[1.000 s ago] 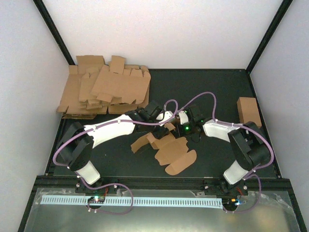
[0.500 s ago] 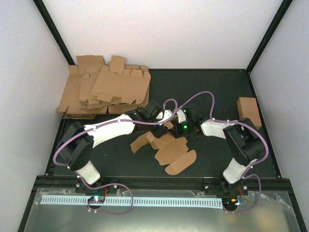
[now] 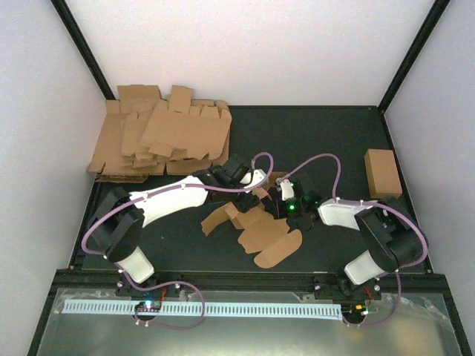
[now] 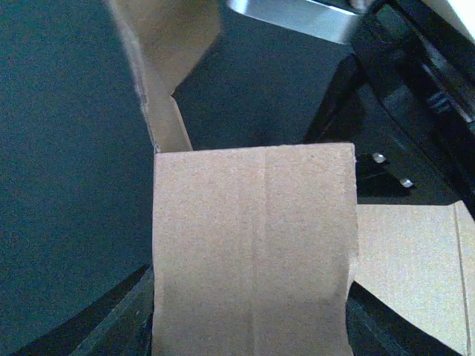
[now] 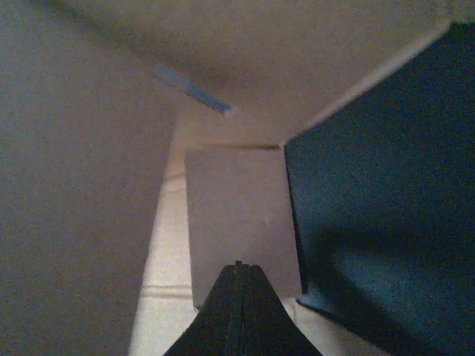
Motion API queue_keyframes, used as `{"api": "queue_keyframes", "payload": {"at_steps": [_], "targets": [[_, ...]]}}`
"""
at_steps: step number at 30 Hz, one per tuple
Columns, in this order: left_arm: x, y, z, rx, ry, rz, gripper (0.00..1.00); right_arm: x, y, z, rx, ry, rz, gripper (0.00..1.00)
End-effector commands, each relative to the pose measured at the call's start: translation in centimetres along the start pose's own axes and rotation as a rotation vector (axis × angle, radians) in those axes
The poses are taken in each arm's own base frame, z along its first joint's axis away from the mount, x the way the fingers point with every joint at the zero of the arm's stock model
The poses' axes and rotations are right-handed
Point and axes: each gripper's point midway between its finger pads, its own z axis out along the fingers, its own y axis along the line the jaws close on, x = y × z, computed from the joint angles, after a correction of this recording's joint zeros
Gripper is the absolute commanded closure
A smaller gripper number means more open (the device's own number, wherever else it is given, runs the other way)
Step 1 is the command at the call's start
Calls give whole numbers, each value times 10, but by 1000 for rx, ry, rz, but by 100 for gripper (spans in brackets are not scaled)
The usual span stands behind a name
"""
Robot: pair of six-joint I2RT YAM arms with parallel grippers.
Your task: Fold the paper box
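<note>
The paper box (image 3: 271,241) is a brown die-cut blank lying partly opened in the middle of the black mat, its rounded flaps spread toward the near edge. My left gripper (image 3: 261,189) is at its far end and is shut on one creased panel (image 4: 252,245), which fills the space between both fingers (image 4: 119,326). My right gripper (image 3: 283,191) is just right of it, shut with nothing in it. Its joined tips (image 5: 239,268) hover over a flat panel of the box (image 5: 237,215), with a raised cardboard wall on their left.
A thick heap of flat brown blanks (image 3: 163,137) lies at the back left. A smooth brown cardboard brick (image 3: 382,172) stands near the right wall. The black mat (image 3: 334,141) ends at white walls on three sides.
My right arm has moved only slightly, its gripper staying shut. The left arm and the box have not moved.
</note>
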Motion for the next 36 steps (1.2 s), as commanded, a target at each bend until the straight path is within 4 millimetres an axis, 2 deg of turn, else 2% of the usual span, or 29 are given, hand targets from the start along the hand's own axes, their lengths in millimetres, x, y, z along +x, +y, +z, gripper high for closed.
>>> {"api": "queue_keyframes", "payload": {"at_steps": [1,6,14,18,22,26,30,36], "targets": [[42,-4,16,19,149,-32,44,0,2,-1,-17,-38,58,98],[40,-3,15,17,141,-40,44,9,-4,10,-18,2,86,98],[38,-5,15,41,128,-57,44,29,-17,17,38,54,105,98],[37,-5,15,47,125,-52,44,33,-24,18,89,80,107,98],[38,-5,15,45,129,-45,44,16,-13,6,77,24,73,98],[39,-4,14,39,134,-43,44,-10,-9,-19,132,-42,35,98],[39,-3,14,35,137,-42,44,-24,-2,-40,147,-101,3,98],[38,-3,14,36,136,-38,44,-42,-9,-67,252,-193,-13,98]]}}
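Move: Just left of the right hand's closed fingertips, about 2 cm off, 1 cm ahead and 1 cm lower, is the box's small end tab. From that hand the top flap sits some 4 cm left, 3 cm ahead and 5 cm higher, and a raised far panel about 8 cm ahead, 1 cm left and 3 cm up. The left hand already grips the box; from it the tab lies about 5 cm right, 1 cm back and 7 cm down. Sinking about 2 cm beside the small tab at the box's open end, the right hand lingers low with its fingers shut, seeming to press the tab in, then turns back and climbs some 7 cm, easing right and a little forward as the fingers tip up about 10 degrees, away from the tab. The left hand stays put and keeps its grip on the box. ##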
